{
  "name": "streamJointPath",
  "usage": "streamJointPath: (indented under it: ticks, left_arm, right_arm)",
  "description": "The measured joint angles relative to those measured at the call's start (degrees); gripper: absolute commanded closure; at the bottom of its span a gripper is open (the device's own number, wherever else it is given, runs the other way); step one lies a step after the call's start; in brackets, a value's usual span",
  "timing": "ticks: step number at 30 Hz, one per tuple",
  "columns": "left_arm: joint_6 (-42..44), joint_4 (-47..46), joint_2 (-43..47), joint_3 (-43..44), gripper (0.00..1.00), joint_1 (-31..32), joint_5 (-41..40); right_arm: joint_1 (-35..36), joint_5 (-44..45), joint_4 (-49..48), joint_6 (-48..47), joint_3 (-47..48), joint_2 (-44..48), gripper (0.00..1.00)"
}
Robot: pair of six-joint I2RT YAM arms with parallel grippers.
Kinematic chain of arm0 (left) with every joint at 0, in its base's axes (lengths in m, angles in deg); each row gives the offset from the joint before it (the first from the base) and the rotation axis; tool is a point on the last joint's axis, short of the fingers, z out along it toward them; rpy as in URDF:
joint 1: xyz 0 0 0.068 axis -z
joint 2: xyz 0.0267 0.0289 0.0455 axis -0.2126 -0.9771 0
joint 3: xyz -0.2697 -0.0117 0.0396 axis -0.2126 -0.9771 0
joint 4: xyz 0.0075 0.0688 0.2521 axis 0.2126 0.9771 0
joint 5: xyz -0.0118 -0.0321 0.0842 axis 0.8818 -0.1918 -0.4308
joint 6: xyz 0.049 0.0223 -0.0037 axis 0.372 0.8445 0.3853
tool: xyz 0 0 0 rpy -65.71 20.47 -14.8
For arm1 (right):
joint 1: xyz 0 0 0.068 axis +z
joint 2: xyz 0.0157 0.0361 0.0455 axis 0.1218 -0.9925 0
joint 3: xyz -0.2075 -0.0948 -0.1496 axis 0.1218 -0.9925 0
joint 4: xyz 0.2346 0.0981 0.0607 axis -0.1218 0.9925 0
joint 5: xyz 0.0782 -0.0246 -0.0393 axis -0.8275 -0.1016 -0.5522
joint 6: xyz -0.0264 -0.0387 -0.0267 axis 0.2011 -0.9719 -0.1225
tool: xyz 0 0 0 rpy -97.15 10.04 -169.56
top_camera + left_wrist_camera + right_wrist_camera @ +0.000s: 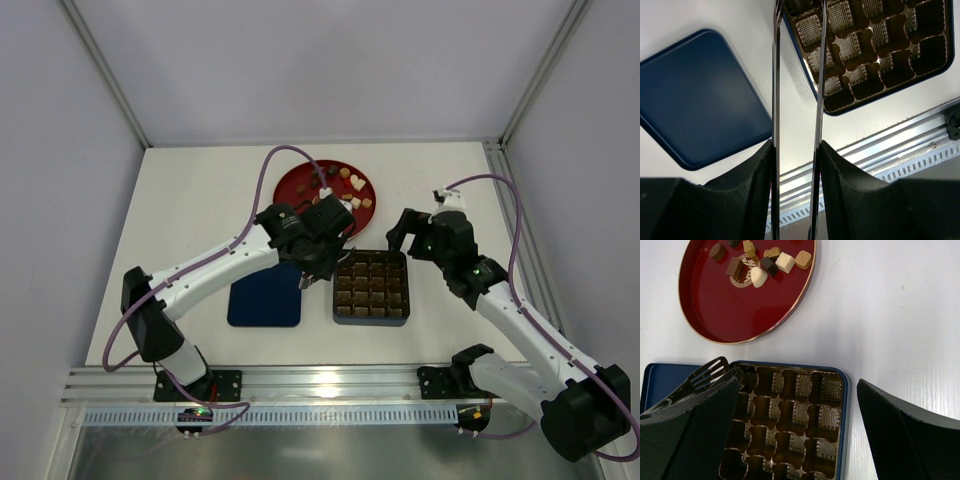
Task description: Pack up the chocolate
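Note:
The chocolate (341,184) lies as several dark brown, tan and cream-white pieces on a round red plate (300,185); it also shows in the right wrist view (760,270). The brown grid tray (371,288) sits in front of the plate in a blue box, and every compartment I see is empty (790,415) except the far-left corner one, which holds a dark chocolate. My left gripper (325,255) is shut on thin metal tongs (819,75). Their slotted tips (710,372) hold nothing over the tray's far-left corner. My right gripper (400,230) is open and empty above the tray's far right side (796,385).
A navy blue square lid (265,295) lies flat just left of the tray, also in the left wrist view (695,100). An aluminium rail (320,385) runs along the table's near edge. White walls close in the back and sides.

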Motion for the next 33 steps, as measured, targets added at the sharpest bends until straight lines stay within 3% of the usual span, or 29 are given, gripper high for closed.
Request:
streamJointPath:
  ticks: [16, 27, 33]
  left_arm:
    - [0.0, 0.42, -0.15, 0.94, 0.6, 0.13, 0.0]
    - [1.29, 3.04, -0.98, 11.69, 0.58, -0.07, -2.58]
    - [3.54, 3.5, -3.8, 14.01, 0.58, -4.52, -3.54]
  right_arm:
    - [0.0, 0.0, -0.37, 0.0, -0.26, 0.0, 0.0]
    - [0.0, 0.0, -0.37, 0.0, -0.26, 0.0, 0.0]
    - [0.0, -0.02, -0.35, -0.04, -0.26, 0.0, 0.0]
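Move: The round chocolate already sits in the box's far-left cell, between the tips of the tongs that the left hand still grips, about 10 cm ahead of that hand, 6 cm to its right and 9 cm below. The red plate's middle lies some 27 cm straight ahead; the box's middle is roughly 1 cm ahead and 13 cm right, the blue tray 1 cm back and 16 cm left, all about 10 cm lower. From the right hand the plate is some 16 cm ahead, 21 cm left. Chocolate and box stay behind as the left hand lifts the tongs clear of the cell, almost straight up by about 6 cm, easing a centimetre right. The hand then swings forward some 4 cm towards the red plate, fingers tilting slightly forward and up, their grip on the empty tongs kept. ##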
